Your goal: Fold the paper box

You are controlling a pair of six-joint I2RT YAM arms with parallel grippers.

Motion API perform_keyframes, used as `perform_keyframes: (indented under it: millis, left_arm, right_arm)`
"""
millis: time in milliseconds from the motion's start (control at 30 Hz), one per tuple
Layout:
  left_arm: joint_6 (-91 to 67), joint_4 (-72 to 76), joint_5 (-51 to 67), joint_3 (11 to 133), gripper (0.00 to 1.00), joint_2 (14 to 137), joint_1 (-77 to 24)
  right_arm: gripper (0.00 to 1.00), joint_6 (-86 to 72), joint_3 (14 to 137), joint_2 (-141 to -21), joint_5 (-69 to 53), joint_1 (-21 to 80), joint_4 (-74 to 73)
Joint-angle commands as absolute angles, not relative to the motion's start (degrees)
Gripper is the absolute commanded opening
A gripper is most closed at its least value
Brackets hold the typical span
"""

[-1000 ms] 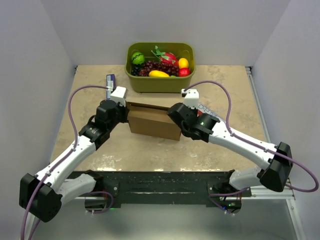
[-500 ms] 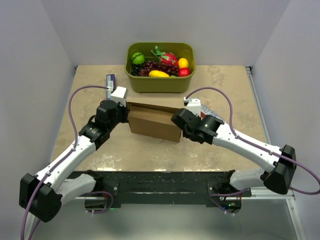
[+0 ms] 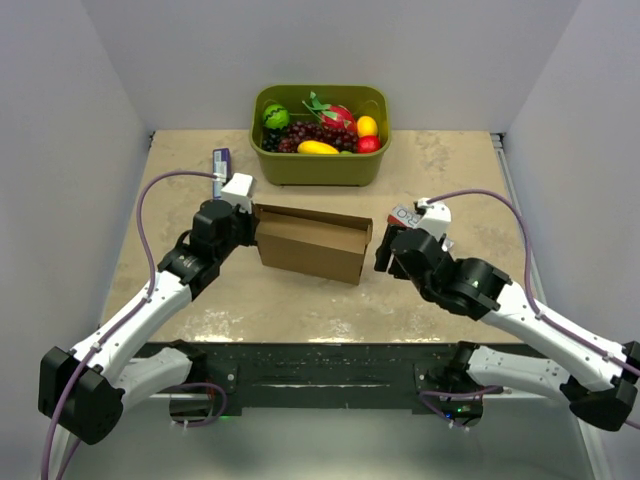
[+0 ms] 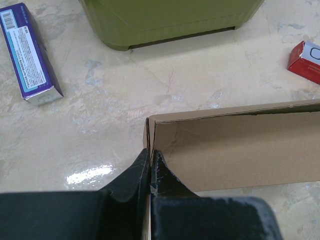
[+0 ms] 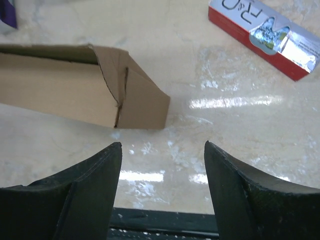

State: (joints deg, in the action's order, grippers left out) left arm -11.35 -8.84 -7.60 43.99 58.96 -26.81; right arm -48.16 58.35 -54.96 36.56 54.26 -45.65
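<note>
The paper box [image 3: 312, 243] is a brown cardboard shape standing on the table's middle, its long walls up. My left gripper [image 3: 250, 222] is shut on the box's left end wall [image 4: 149, 131], the thin cardboard pinched between the black fingers [image 4: 135, 175]. The box's inner long wall [image 4: 240, 150] runs off to the right in the left wrist view. My right gripper [image 5: 162, 145] is open and empty, a short way off the box's right end flap [image 5: 140, 102], not touching it. In the top view the right gripper [image 3: 385, 252] sits just right of the box.
An olive-green tub [image 3: 320, 160] of fruit stands at the back, close behind the box. A purple carton [image 3: 220, 160] lies at the back left. A red and silver carton [image 5: 265, 35] lies right of the box, by the right wrist. The table's dark front edge [image 5: 160, 222] is near.
My right gripper has let go of the box's right end, opened and drawn back to the right and toward the front. The left gripper and the box have stayed where they were.
</note>
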Motion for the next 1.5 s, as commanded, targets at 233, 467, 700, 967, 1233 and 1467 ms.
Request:
perform_keyframes:
  millis: [233,467,700,967,1233,1467]
  left_arm:
    - [-10.5,-16.6,-7.2,43.0,0.0,59.8,-27.0]
    - [-10.4,-16.7,-7.4,42.9,0.0,59.7,-27.0]
    - [-10.4,-16.7,-7.5,42.9,0.0,59.9,-27.0]
    - [-10.3,-16.8,-7.6,42.8,0.0,59.9,-27.0]
    - [-10.3,-16.9,-7.5,42.8,0.0,60.0,-27.0]
    - [-10.3,-16.9,-7.3,42.7,0.0,59.9,-27.0]
  right_arm:
    - [0.69,-43.9,56.6,-58.4,38.1,54.1,-26.7]
    - [0.65,-43.5,58.5,-64.1,41.3,54.1,-29.3]
    - [0.47,-42.4,57.0,-65.6,44.2,54.0,-27.4]
    - [0.43,-41.1,56.3,-67.6,44.6,54.1,-25.1]
    - [0.38,-39.0,54.5,-68.0,45.6,54.1,-21.9]
    - [0.33,-37.3,53.9,-69.0,46.6,54.0,-18.0]
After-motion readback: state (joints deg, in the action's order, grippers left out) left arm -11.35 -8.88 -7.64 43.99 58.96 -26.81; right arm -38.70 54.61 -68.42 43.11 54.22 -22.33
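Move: The upper edge of the box's right end wall lies about 6 cm ahead of the right hand, 5 cm to its left and 3 cm below. The box's middle is some 7 cm ahead and 15 cm left; the red carton lies about 13 cm ahead and 8 cm right, low on the table. From the left hand, which already pinches the box's left end, that right wall edge is about 22 cm right and 3 cm back. Forward about 6 cm and left about 4 cm, the right hand swings in to the box's right end wall, first rising slightly, then sinking to a little below its starting height, its fingers tipping up just under 10 degrees. The open fingers come astride the wall's upper edge and narrow to about half their gap without shutting. The left hand holds still, keeping its pinch on the left end. ##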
